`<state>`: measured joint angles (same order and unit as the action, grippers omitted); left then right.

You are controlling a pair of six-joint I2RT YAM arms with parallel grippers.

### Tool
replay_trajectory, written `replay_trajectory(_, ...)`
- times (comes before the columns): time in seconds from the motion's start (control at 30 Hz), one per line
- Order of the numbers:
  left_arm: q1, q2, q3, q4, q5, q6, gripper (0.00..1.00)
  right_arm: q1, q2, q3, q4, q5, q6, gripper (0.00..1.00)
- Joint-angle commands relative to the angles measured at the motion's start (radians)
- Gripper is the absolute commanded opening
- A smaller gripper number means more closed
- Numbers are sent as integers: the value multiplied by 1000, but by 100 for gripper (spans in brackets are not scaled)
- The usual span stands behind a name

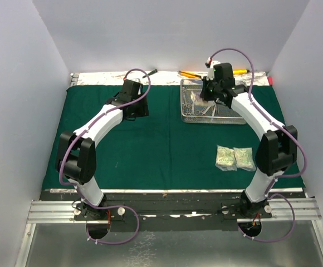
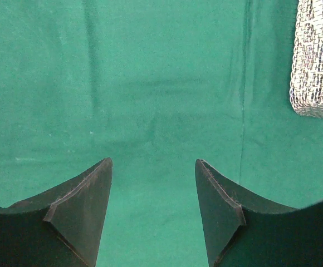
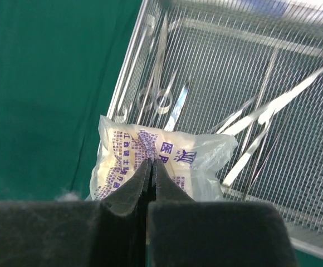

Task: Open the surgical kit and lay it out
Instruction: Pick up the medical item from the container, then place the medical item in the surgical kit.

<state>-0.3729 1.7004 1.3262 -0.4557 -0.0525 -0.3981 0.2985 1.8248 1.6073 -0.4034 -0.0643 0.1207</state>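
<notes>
The dark green cloth [image 1: 161, 139] lies spread flat on the table. At its back right stands the silver wire-mesh tray [image 1: 213, 119], its wall also at the right edge of the left wrist view [image 2: 316, 61]. Inside the tray [image 3: 245, 67] lie steel clamps [image 3: 158, 94] and tweezers [image 3: 262, 119]. My right gripper [image 3: 151, 161] is shut on a clear packet [image 3: 122, 156] with purple print, pinching its film at the tray's near corner. Two more packets [image 1: 235, 157] lie on the cloth near the right arm. My left gripper [image 2: 153, 162] hangs open over bare cloth [image 2: 150, 100], holding nothing.
Orange and yellow-handled tools [image 1: 190, 73] lie on the foil strip behind the cloth, a dark one [image 1: 150, 72] farther left. Grey walls enclose the table on three sides. A red piece [image 1: 270, 80] sits at the back right corner.
</notes>
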Motion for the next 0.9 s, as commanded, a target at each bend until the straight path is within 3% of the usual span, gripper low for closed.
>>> replay_trajectory(0.0,3,-39,-1,0,22,12,63,68,-112,-185,-126,-52,-7,1)
replay_trajectory(0.23,2,-38,-17,8,39,10,63,227,-257,-400,-219,39,202,1)
replay_trajectory(0.4,4,-43,-25,11,34,6,63,252,-289,-416,-432,362,675,1)
replay_trajectory(0.5,2,-46,-28,11,45,-3,63,251,-312,-425,-521,467,930,1)
replay_trajectory(0.63,3,-75,-35,7,77,-13,63,252,-313,-415,-521,483,1123,1)
replay_trajectory(0.87,3,-135,-102,17,77,-27,63,252,-230,-354,-767,434,1501,0)
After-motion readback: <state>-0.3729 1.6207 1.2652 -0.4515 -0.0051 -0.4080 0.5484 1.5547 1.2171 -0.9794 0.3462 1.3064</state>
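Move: The right hand already holds the purple-lettered medical item over the basket, whose middle is about 6 cm ahead, 8 cm to the right and 14 cm below. The free cloth meant for the item lies some 25 cm back, 3 cm right and 16 cm below. The near green-lettered packet sits about 27 cm back and 10 cm right, its twin 7 cm farther right. From the left hand, that free spot is roughly 18 cm back and 27 cm right. Still pinching the medical item in shut fingers, the right hand sweeps it back about 20 cm and down some 9 cm, out of the basket's area towards the bare cloth left of the green-lettered packets. It bows a little left on the way, then eases back right as the travel dies out, the fingers tipping down about 30 degrees and the wrist swinging over 50 degrees clockwise. ##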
